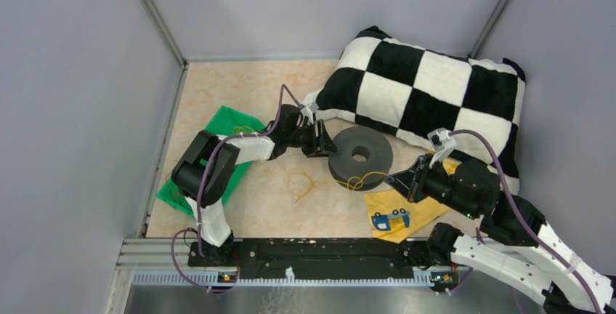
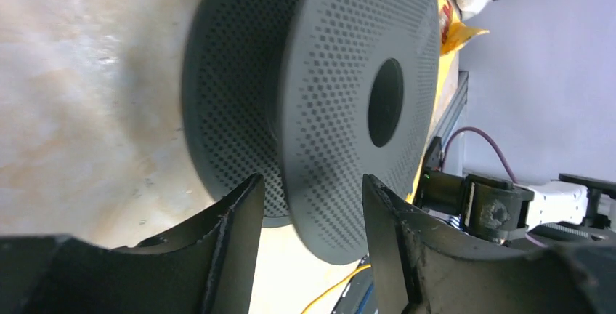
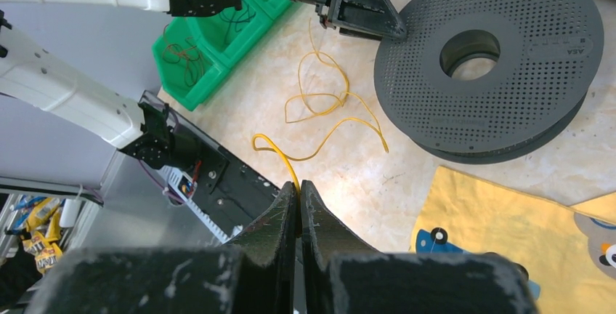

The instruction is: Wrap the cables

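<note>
A black perforated spool [image 1: 361, 156] lies flat on the table in front of the pillow. My left gripper [image 1: 319, 143] is at its left rim. In the left wrist view its jaws [image 2: 312, 205] stand open astride the upper flange of the spool [image 2: 341, 96], with a small gap on one side. The thin yellow wire [image 1: 300, 183] lies in loose loops on the table left of the spool. My right gripper [image 1: 396, 179] is shut on one end of the wire [image 3: 319, 103], pinched at the fingertips [image 3: 299, 187] just in front of the spool [image 3: 487, 59].
A green bin [image 1: 225, 129] holding thin wires sits at the left. A black-and-white checkered pillow [image 1: 428, 89] lies behind the spool. A yellow cloth [image 1: 399, 208] with a blue print lies under my right arm. A black rail [image 1: 312, 252] runs along the near edge.
</note>
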`<state>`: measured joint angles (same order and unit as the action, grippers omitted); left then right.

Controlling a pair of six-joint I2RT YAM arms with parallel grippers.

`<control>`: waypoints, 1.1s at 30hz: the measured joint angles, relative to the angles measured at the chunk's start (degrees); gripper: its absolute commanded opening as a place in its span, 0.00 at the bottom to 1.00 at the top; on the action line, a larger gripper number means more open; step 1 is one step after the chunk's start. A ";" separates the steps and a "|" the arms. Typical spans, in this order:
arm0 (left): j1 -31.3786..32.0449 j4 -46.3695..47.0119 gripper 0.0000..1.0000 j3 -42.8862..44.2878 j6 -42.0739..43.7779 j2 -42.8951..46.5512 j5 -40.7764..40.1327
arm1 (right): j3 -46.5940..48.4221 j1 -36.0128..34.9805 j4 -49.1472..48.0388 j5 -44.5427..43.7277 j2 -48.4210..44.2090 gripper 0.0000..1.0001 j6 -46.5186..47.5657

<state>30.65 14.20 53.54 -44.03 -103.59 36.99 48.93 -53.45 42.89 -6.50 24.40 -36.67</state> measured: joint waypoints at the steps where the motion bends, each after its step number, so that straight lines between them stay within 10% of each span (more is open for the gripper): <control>1: 0.48 0.33 0.54 0.00 -0.48 -0.09 0.22 | 0.00 0.00 0.00 0.02 0.02 0.00 -0.09; 7: 2.03 2.64 0.00 0.02 -2.32 -0.07 1.18 | 0.00 0.00 -0.11 0.17 0.17 0.00 -0.85; 21: 9.18 -19.65 0.00 15.08 19.52 15.89 -14.62 | 0.00 0.00 -3.65 1.79 1.60 0.00 -1.95; 33: 15.37 -24.02 0.00 6.54 39.71 23.69 -18.32 | 7.37 0.00 -2.58 -5.38 7.61 0.00 3.39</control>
<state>46.02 -9.82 60.07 -4.32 -79.90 18.68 56.29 -53.45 40.32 -11.88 32.01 -33.28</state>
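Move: The left gripper has the gray spool's upper rim between its open fingers. The spool's middle is about 7 cm to its right, 2 cm back and 3 cm below. From this gripper, the loose yellow cable coil on the table lies some 10 cm left and 6 cm back, and the yellow cloth 20 cm right and 12 cm back, both about 7 cm below. From the right gripper, which already holds the cable, the spool is roughly 15 cm ahead, 2 cm left and 22 cm below. Ease the left gripper a couple of centimetres right and shut it on the spool's upper flange. Lift about 15 cm, rolling the wrist some 45 degrees so the spool's top face tips back towards the bases, then draw it back about 5 cm while sinking 4 cm. Keep the cable pinched in the right gripper, drifting 2 cm left, then forward and up. ##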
